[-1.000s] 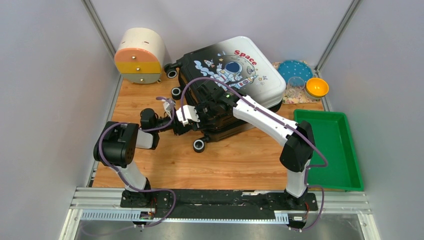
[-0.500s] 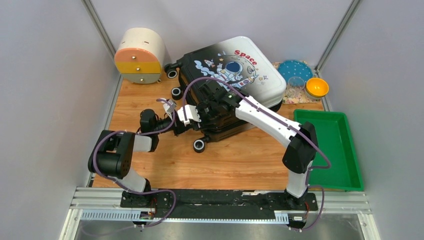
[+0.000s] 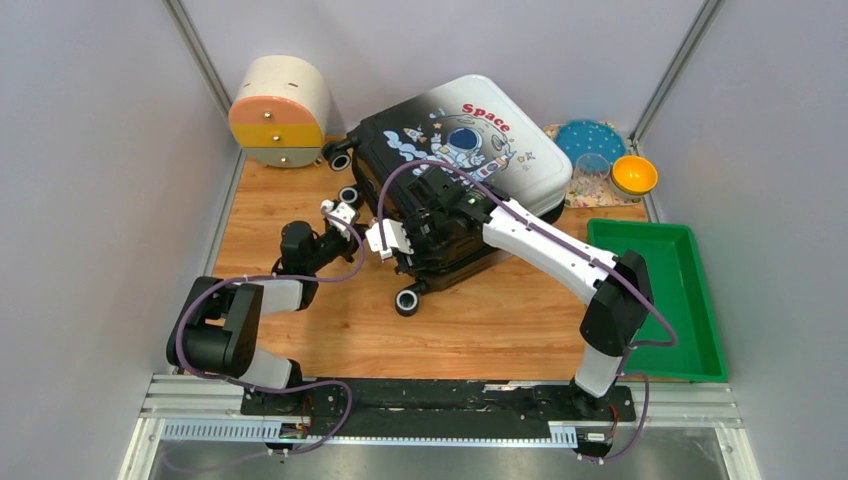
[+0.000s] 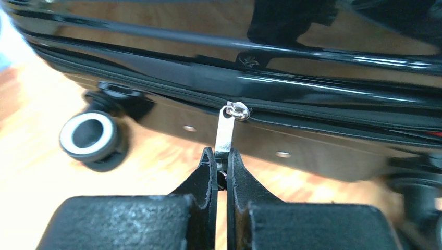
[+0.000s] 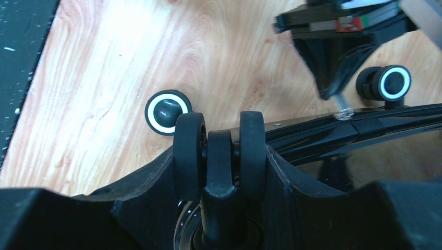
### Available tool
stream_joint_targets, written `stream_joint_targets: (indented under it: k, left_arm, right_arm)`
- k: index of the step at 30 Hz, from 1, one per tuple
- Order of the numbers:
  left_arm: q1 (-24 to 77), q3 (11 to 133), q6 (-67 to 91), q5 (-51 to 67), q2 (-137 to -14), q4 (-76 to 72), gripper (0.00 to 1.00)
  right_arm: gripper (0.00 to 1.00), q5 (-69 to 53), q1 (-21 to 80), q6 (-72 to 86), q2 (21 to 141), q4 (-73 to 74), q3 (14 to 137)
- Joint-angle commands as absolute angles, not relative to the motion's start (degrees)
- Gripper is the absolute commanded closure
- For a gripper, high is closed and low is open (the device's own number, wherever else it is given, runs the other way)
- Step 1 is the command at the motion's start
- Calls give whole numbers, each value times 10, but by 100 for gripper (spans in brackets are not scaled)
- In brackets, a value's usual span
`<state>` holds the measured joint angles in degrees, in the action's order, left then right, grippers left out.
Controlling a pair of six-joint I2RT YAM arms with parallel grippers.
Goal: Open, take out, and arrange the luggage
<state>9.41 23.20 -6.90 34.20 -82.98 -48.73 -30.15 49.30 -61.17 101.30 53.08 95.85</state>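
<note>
The luggage (image 3: 490, 140), a white-to-black hard shell with a cartoon astronaut and red "Space", lies partly unzipped at the back middle of the wooden table. My left gripper (image 3: 392, 243) is at its black near-left side. In the left wrist view that gripper (image 4: 221, 156) is shut on the silver zipper pull (image 4: 225, 133), which hangs from the zip line of the shell (image 4: 292, 88). My right gripper (image 5: 220, 151) is shut on a black twin-disc luggage wheel (image 5: 190, 151). In the top view the right gripper (image 3: 425, 245) reaches down over the same corner.
A round cream box with orange and yellow drawers (image 3: 280, 110) stands at the back left. A green tray (image 3: 665, 300) lies at the right edge. Behind it are a blue plate (image 3: 590, 138), a clear cup (image 3: 593, 165) and an orange bowl (image 3: 634, 174). The luggage's attached wheels (image 3: 408, 300) stick out over the wood.
My left gripper has shut on the zipper pull. The luggage's wheeled end has swung slightly to the front, and my right arm has moved with it.
</note>
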Motion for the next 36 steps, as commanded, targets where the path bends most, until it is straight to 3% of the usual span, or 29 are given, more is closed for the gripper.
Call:
stream_joint_targets:
  k: [1, 11, 25, 26, 27, 28, 30, 31, 36]
  left_arm:
    - [70, 248, -184, 172, -860, -538, 100]
    - [4, 258, -221, 163, -873, -571, 100]
    - [-34, 133, -248, 291, -730, -616, 100]
    - [-33, 131, -245, 298, -726, -615, 100]
    - [-34, 128, -244, 306, -720, -617, 100]
    - [-33, 122, -248, 326, -716, -619, 100]
    - [-32, 115, -249, 343, -706, -623, 100]
    - [-32, 110, -251, 351, -703, -622, 100]
    - [-31, 100, -256, 363, -693, -628, 100]
  right_arm:
    - [100, -353, 490, -564, 950, 669, 943]
    - [100, -316, 443, -582, 866, 736, 853]
    - [100, -244, 300, -713, 792, 792, 731]
    - [94, -261, 301, -710, 792, 797, 747]
    - [79, -290, 305, -692, 797, 802, 762]
    - [51, -303, 310, -682, 802, 809, 779]
    - [31, -342, 337, -664, 816, 841, 857]
    - [15, -356, 356, -652, 832, 852, 887]
    - [13, -387, 406, -618, 861, 844, 1021]
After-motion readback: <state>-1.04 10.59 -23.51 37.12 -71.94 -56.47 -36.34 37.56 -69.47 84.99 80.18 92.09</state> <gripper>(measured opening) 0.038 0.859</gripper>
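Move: The left hand already grips the zipper pull; the suitcase's lower far wheel, where the zipper is headed, stands about 10 cm ahead, 4 cm to its left and 6 cm lower, with the upper far wheel directly above it, some 8 cm higher than the hand. The lower near wheel is about 9 cm back and 8 cm right of the hand. The right hand already holds the upper near wheel, with the lower near wheel about 16 cm beneath it. Still pinching the zipper pull, the left hand draws the slider along the wheel end towards the far wheels, going left about 8 cm and forward 5 cm, then back some 7 cm as its wrist turns about 20 degrees. The right hand, gripping the upper near wheel, drags that corner some 14 cm right and 6 cm back, then opens wide, lets go and rises about 5 cm. ##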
